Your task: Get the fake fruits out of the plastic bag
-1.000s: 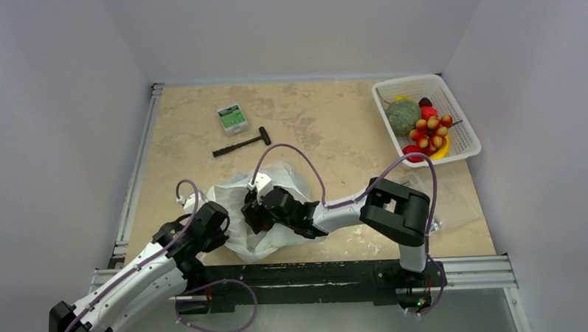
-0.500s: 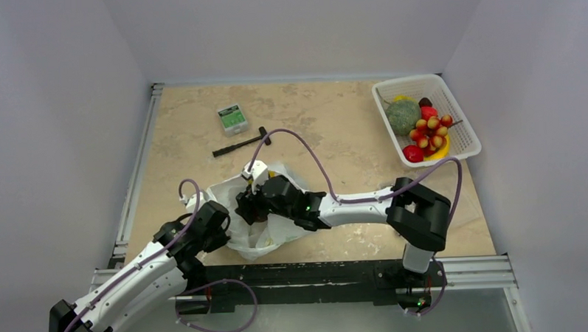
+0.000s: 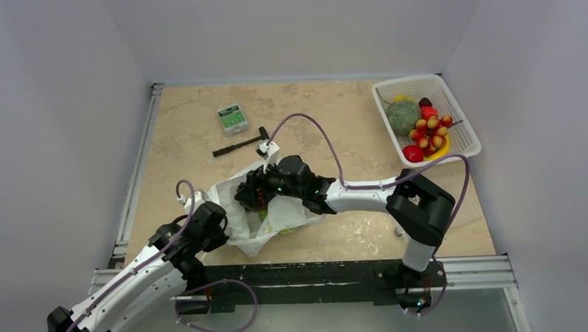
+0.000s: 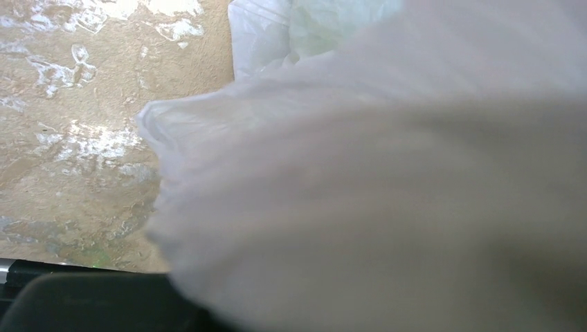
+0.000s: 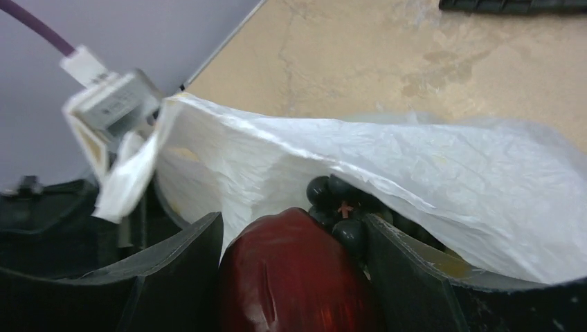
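Note:
The white crinkly plastic bag (image 3: 281, 213) lies near the table's front, left of centre. My right gripper (image 3: 252, 195) reaches into its mouth from the right. In the right wrist view its two black fingers (image 5: 185, 257) are shut on a dark red fake fruit (image 5: 294, 277). A bunch of dark grapes (image 5: 339, 206) sits wedged beside that fruit under the bag's rim (image 5: 387, 155). My left gripper (image 3: 216, 217) is at the bag's left edge, shut on the plastic. White film (image 4: 387, 173) fills the left wrist view and hides its fingers.
A white basket (image 3: 463, 130) at the far right holds a green melon (image 3: 402, 116) and a red-yellow berry cluster (image 3: 430, 130). A small clear box (image 3: 232, 118) and a black T-shaped tool (image 3: 240, 144) lie beyond the bag. Metal rails border the left and near edges.
My right gripper has narrowed onto the red fruit and shifted away from the front edge, its arm drawing back a little to the right. The bag's rim has risen with it. The left arm has stayed put.

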You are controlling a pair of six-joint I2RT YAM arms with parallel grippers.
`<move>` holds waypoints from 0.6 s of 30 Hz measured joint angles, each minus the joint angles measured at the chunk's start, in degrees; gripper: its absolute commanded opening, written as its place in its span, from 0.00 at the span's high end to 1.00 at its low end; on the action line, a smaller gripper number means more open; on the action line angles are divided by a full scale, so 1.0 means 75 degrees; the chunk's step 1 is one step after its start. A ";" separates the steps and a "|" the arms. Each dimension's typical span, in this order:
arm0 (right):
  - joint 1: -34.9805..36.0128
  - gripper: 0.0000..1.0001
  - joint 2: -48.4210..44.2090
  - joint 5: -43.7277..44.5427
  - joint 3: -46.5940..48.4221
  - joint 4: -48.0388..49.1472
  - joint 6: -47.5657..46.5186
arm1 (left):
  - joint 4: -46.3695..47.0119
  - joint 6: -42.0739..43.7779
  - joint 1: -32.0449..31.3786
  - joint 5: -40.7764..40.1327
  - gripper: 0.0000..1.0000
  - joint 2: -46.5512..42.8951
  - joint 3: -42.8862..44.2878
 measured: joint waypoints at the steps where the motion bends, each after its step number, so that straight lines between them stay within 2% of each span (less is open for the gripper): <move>1: -0.0076 0.71 0.0143 -0.0079 -0.0026 0.0079 0.0052 | -0.0026 0.0020 0.0000 -0.0003 1.00 -0.0009 0.0038; 7: -0.0073 0.45 0.0970 -0.0388 -0.0050 0.0052 0.0073 | -0.0044 0.0064 0.0000 -0.0006 1.00 0.0012 0.0108; 14: -0.0029 0.04 0.1035 -0.0160 0.0038 -0.0860 -0.0560 | 0.0114 0.0064 0.0000 0.0044 1.00 0.0102 0.0093; 18: -0.0029 0.01 0.0769 0.0012 0.0125 -0.1716 -0.1014 | 0.0274 0.0119 0.0000 0.0122 1.00 0.0291 0.0023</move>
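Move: The right hand already has the dark red fruit between its fingers, over the open bag. The spot on the bag's floor where the fruit goes is about 12 cm below, 3 cm back and 2 cm to the right. The black grapes lie roughly 3 cm ahead, 5 cm left and 12 cm down. The hammer is some 18 cm ahead, 3 cm left and 15 cm below. From the left hand, gripping the rim, that spot is about 7 cm ahead, 10 cm right, nearly level. Still gripping the dark red fruit, the right hand takes it about 9 cm down into the bag, towards the floor beside the grapes, tipping its left-pointing fingers down nearly 20 degrees. Late on the fingers spread almost fully and let go, while the hand eases some 2 cm to the right. The left hand keeps its pinch on the rim. ##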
